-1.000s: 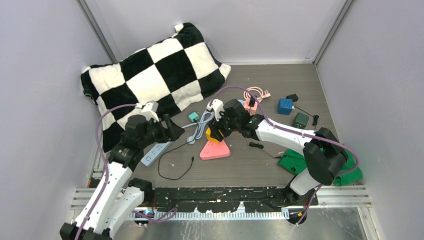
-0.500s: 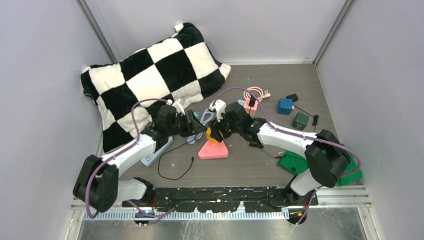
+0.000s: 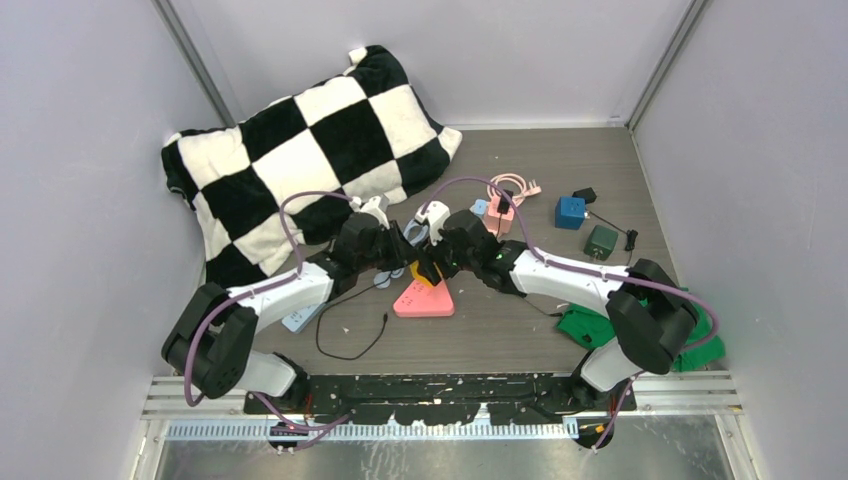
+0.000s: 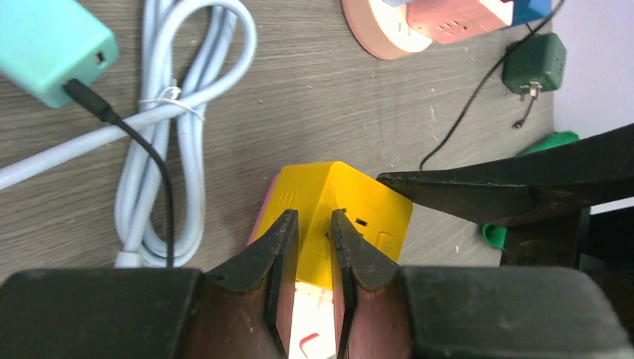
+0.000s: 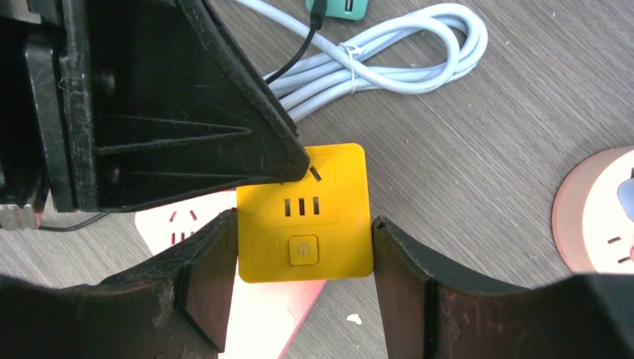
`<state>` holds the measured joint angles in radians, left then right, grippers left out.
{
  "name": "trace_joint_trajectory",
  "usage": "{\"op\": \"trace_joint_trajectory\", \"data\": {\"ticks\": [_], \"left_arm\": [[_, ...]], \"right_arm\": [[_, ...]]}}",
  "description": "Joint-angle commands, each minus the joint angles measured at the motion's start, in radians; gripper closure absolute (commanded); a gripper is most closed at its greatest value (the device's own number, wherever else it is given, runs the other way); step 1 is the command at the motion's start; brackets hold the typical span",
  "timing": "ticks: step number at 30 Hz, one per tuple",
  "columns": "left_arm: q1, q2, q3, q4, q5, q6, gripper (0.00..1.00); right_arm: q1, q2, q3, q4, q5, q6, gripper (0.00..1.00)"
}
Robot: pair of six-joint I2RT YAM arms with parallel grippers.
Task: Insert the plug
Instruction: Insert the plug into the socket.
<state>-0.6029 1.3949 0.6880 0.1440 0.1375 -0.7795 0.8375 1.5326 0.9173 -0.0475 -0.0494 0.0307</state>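
A yellow cube plug point(image 3: 424, 272) stands on a pink triangular power strip point(image 3: 428, 302) at mid-table. My right gripper point(image 5: 303, 221) is shut on the cube point(image 5: 303, 213), one finger pressed against each of its sides. The strip's white face point(image 5: 258, 314) shows below the cube. My left gripper point(image 4: 314, 217) is shut and holds nothing, a thin gap showing between its fingers. Its tips sit on the top face of the yellow cube point(image 4: 374, 213), near the slots. In the right wrist view, the left gripper's black finger point(image 5: 224, 134) reaches the cube's upper left corner.
A checkered pillow point(image 3: 300, 150) fills the back left. A coiled pale blue cable point(image 4: 176, 112) and a teal adapter point(image 4: 52, 45) lie just behind the cube. A blue cube point(image 3: 570, 212), a dark green adapter point(image 3: 601, 240) and a green cloth point(image 3: 600, 325) sit to the right.
My left arm swung right from beside the pillow to the yellow cube, and its jaws closed on the way. The right gripper stayed on the cube.
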Motion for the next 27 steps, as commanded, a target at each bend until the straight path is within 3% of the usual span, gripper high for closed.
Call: {"op": "trace_joint_trajectory", "data": {"ticks": [1, 9, 16, 22, 27], "left_arm": [[-0.009, 0.049, -0.089, -0.185, -0.154, 0.065, 0.77], [-0.009, 0.140, -0.101, -0.149, -0.096, 0.057, 0.77], [-0.001, 0.024, -0.039, -0.219, -0.073, 0.066, 0.74], [0.117, -0.120, 0.148, -0.432, -0.021, 0.108, 0.50], [0.134, -0.197, 0.220, -0.544, -0.071, 0.173, 0.34]], "right_arm": [[0.040, 0.082, -0.083, -0.189, -0.059, 0.101, 0.64], [0.041, 0.099, -0.090, -0.212, -0.047, 0.168, 0.64], [0.041, 0.019, -0.097, -0.213, -0.013, 0.125, 0.65], [0.031, -0.037, 0.014, -0.316, 0.071, -0.016, 0.66], [-0.024, -0.044, 0.061, -0.367, 0.047, -0.151, 0.66]]}}
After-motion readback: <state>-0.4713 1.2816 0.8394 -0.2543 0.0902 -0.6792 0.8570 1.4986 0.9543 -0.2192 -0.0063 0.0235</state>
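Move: Just under the left hand's nearly closed fingertips is the yellow cube, about 2 cm to the right and 2 cm below. The right hand already grips that cube around its own hand point, over the forward end of the pink power strip, whose middle lies some 4 cm back and 5 cm below. From the right hand, the blue cord coil lies about 7 cm ahead and 4 cm left, the teal adapter 9 cm ahead and 8 cm left. Bearing on the upper left edge of the yellow cube, the left fingertips creep about 2 cm forward and slightly down while the right hand keeps its grip, almost still. Then the left hand draws back a little, comes free and swings some 6 cm left, opening and finally rising about 3 cm; the right, still gripping the cube, shifts roughly 2 cm back and 2 cm right. ##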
